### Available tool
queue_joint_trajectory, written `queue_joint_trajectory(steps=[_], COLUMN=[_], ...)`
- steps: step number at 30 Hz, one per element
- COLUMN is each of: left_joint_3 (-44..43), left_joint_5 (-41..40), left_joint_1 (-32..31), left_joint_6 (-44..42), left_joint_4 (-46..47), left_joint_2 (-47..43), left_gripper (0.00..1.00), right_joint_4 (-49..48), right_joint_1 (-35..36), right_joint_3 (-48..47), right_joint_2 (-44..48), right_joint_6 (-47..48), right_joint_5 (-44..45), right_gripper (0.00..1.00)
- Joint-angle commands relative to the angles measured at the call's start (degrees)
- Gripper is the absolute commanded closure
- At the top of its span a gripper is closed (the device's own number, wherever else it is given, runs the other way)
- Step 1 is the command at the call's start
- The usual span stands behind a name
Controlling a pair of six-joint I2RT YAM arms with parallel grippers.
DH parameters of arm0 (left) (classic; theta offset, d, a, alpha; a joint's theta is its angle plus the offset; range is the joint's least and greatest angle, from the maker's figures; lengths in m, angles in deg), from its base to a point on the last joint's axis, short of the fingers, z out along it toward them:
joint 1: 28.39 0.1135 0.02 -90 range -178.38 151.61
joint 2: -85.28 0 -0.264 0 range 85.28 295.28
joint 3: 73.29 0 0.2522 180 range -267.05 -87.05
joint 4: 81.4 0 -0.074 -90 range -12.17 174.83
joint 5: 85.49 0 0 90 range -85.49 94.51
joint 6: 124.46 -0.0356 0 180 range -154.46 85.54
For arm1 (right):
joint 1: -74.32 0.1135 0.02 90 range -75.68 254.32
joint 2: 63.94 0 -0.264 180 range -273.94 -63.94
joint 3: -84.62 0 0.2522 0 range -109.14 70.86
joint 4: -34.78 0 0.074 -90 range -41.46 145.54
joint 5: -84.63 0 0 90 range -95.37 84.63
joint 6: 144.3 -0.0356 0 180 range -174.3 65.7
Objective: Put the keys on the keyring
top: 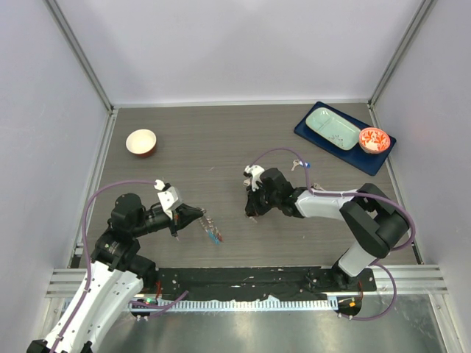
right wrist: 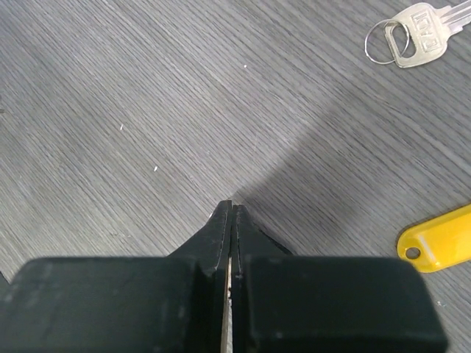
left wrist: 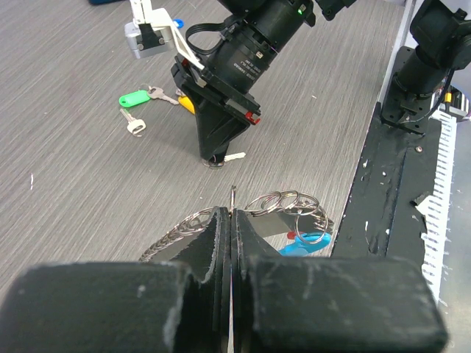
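Note:
My left gripper point(top: 200, 215) point(left wrist: 230, 213) is shut on a thin ring of the keyring point(top: 213, 234). The keyring's chain and silver rings point(left wrist: 283, 202) hang beyond the jaws, with a blue strap point(left wrist: 309, 240) and a red tag. My right gripper point(top: 252, 215) point(right wrist: 232, 207) is down at the table, shut on a small silver key point(left wrist: 234, 156) whose pale edge shows between the jaws. More keys lie loose behind it: a green-tagged one point(left wrist: 132, 98), a plain silver one point(left wrist: 134, 123) point(right wrist: 419, 40) and a yellow-tagged one point(right wrist: 440, 246).
A white bowl point(top: 141, 141) stands at the far left. A dark blue tray point(top: 305, 132) at the far right carries a pale green dish point(top: 333, 127) and a red bowl point(top: 374, 139). Metal frame rails run along the table's sides.

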Motion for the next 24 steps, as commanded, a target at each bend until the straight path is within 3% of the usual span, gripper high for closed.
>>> queue_joint_trajectory(steps=[1, 11, 18, 24], left_joint_3=[-2.14, -2.14, -3.19, -5.91], left_joint_5=[1.02, 3.22, 6.65, 10.43], left_joint_1=[-0.08, -0.08, -0.17, -0.17], left_joint_6=[-0.01, -0.80, -1.85, -3.08], left_joint_4=[2.28, 3.34, 5.18, 5.36], left_joint_2=[-0.36, -1.59, -0.19, 4.99], left_gripper=[1.00, 1.00, 1.00, 1.00], right_joint_4=[-0.93, -4.44, -18.21, -23.86], right_joint_1=[-0.12, 2.60, 4.63, 5.68], right_joint_3=[-0.47, 3.92, 9.46, 11.92], right_joint_2=[3.40, 18.43, 29.68, 34.08], right_joint_6=[1.75, 9.39, 14.58, 15.20], right_joint_5=[-1.40, -3.95, -7.63, -12.73], right_gripper=[0.99, 0.99, 0.99, 0.99])
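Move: The keyring's free end, where the black-tagged key is to be taken, lies about 12 cm left of the right hand, 9 cm back and some 18 cm higher, just beyond the left fingertips that hold it (about 2 cm right and 1 cm ahead of the left hand). On the table, the yellow tag is about 7 cm ahead and 4 cm right of the right hand, the green tag about 13 cm ahead and 1 cm right. The right hand lifts the pinched black-tagged key some 17 cm, drawing back and tilting up towards the keyring. ##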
